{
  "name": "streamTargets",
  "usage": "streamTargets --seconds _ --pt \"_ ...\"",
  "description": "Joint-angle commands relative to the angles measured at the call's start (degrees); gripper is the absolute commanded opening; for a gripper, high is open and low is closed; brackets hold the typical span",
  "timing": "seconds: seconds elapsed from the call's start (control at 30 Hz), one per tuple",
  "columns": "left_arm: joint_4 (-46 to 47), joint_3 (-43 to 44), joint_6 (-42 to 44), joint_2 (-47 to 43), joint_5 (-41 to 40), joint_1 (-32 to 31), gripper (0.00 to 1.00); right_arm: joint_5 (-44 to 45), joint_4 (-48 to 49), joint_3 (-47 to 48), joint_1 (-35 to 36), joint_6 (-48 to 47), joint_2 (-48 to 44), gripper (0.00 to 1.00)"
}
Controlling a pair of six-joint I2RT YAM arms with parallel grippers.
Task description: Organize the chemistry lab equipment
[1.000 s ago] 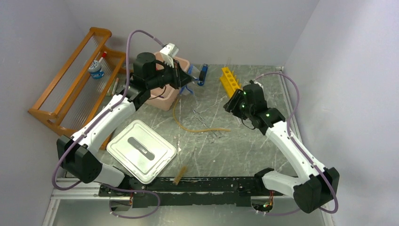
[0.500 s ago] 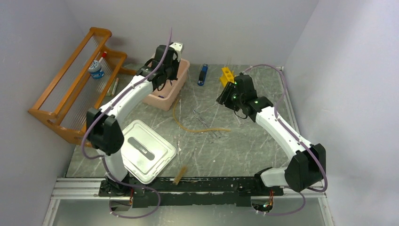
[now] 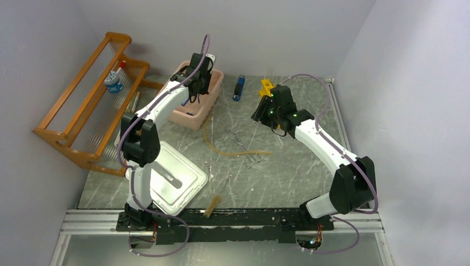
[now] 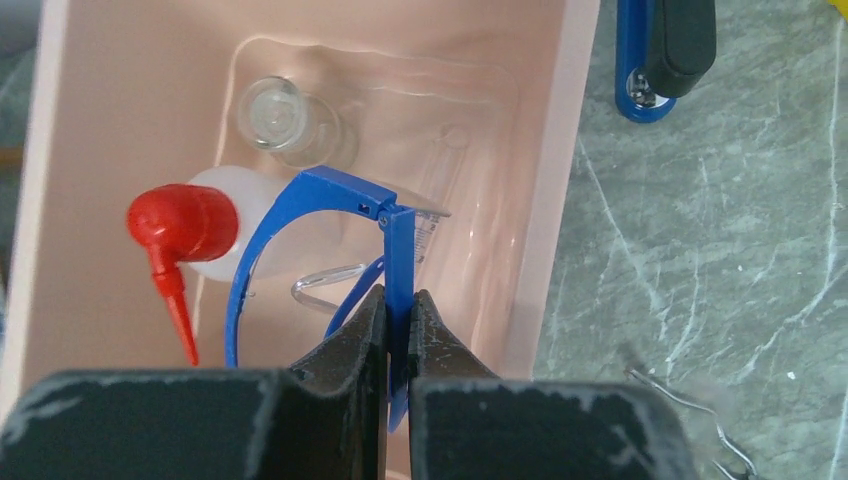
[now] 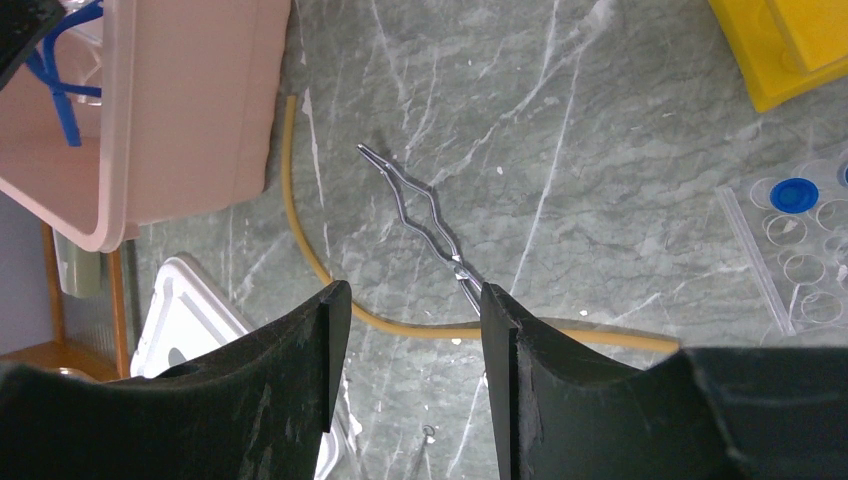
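Note:
My left gripper (image 4: 398,305) is shut on the blue safety glasses (image 4: 320,190) and holds them over the pink tub (image 4: 80,110), seen from above in the top view (image 3: 198,72). In the tub lie a white red-capped squeeze bottle (image 4: 185,225) and a small clear jar (image 4: 278,110). My right gripper (image 5: 408,300) is open and empty, above the table near the thin metal tongs (image 5: 425,220) and the tan rubber hose (image 5: 300,200). The hose (image 3: 221,148) and metal tools (image 3: 244,147) also show mid-table in the top view. A blue-capped tube (image 5: 795,195) sits at the right edge.
The grey-white lid (image 3: 166,176) lies front left. A wooden rack (image 3: 88,105) stands at the left with a bottle on it. The yellow holed rack (image 3: 267,87) is behind my right arm. A blue-black tool (image 3: 239,87) lies at the back. A small brown piece (image 3: 211,206) lies near the front edge.
My left arm swung back from beside the tub to above it, carrying the blue safety glasses. My right arm moved left and toward the back, nearer the yellow rack.

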Motion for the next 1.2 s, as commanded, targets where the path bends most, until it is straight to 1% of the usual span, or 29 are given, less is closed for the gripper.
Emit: streamTargets --seconds 0.0,0.23,0.37,0.5,0.63,0.77,0.87,0.97,1.07,1.17 --pt "-1.2 4.1 -2.2 3.4 3.6 0.6 0.05 -0.1 0.7 2.0 0.2 -1.0 0.6 0.54" --pt "-0.7 5.5 -4.1 7.3 5.8 1.5 0.05 0.3 0.0 2.3 0.2 -1.2 0.6 0.54" --pt "-0.5 5.9 -4.8 9.0 7.1 2.4 0.09 0.3 -0.2 2.4 0.3 -1.1 0.7 0.54" --pt "0.1 5.9 -6.9 10.3 12.4 4.0 0.13 0.4 -0.3 2.4 0.3 -1.1 0.7 0.54" --pt "-0.1 6.6 -8.3 11.2 15.2 4.7 0.19 0.3 -0.4 2.6 0.4 -1.0 0.6 0.54" --pt "0.0 7.1 -9.2 10.0 17.2 5.1 0.30 0.4 -0.2 2.4 0.5 -0.7 0.3 0.53" --pt "-0.6 7.8 -10.1 8.8 19.0 5.6 0.36 0.5 -0.2 2.3 0.9 -0.5 0.3 0.54" --pt "-1.0 8.0 -10.2 6.6 19.0 5.7 0.40 0.7 -0.3 2.1 1.4 -0.3 0.2 0.54" --pt "-1.1 7.3 -10.0 3.5 19.0 5.7 0.44 1.0 -0.3 1.8 2.2 -0.1 -0.2 0.54" --pt "-0.3 4.8 -9.9 -1.3 20.3 5.7 0.50 1.1 0.0 1.2 3.0 0.2 -0.5 0.54"
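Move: The left gripper already holds the blue clamp over the pink tub, whose middle is about 6 cm to its left, 1 cm back and 11 cm below. In the tub, the red-capped bottle stands some 3 cm ahead and 8 cm left, the glass jar 8 cm ahead and 5 cm left. Outside, the blue-black tool lies roughly 7 cm ahead and 12 cm right. From the idle right gripper the tub's middle is about 14 cm ahead, 25 cm left. Lower the left gripper about 8 cm into the pink tub with the blue clamp still pinched, easing slightly forward between the bottle and the tub's right wall and tipping the fingers further down. Near the bottom, open the fingers to just under half and let go of the clamp, rolling the hand's left side down some 15 degrees, then back up about 4 cm. ##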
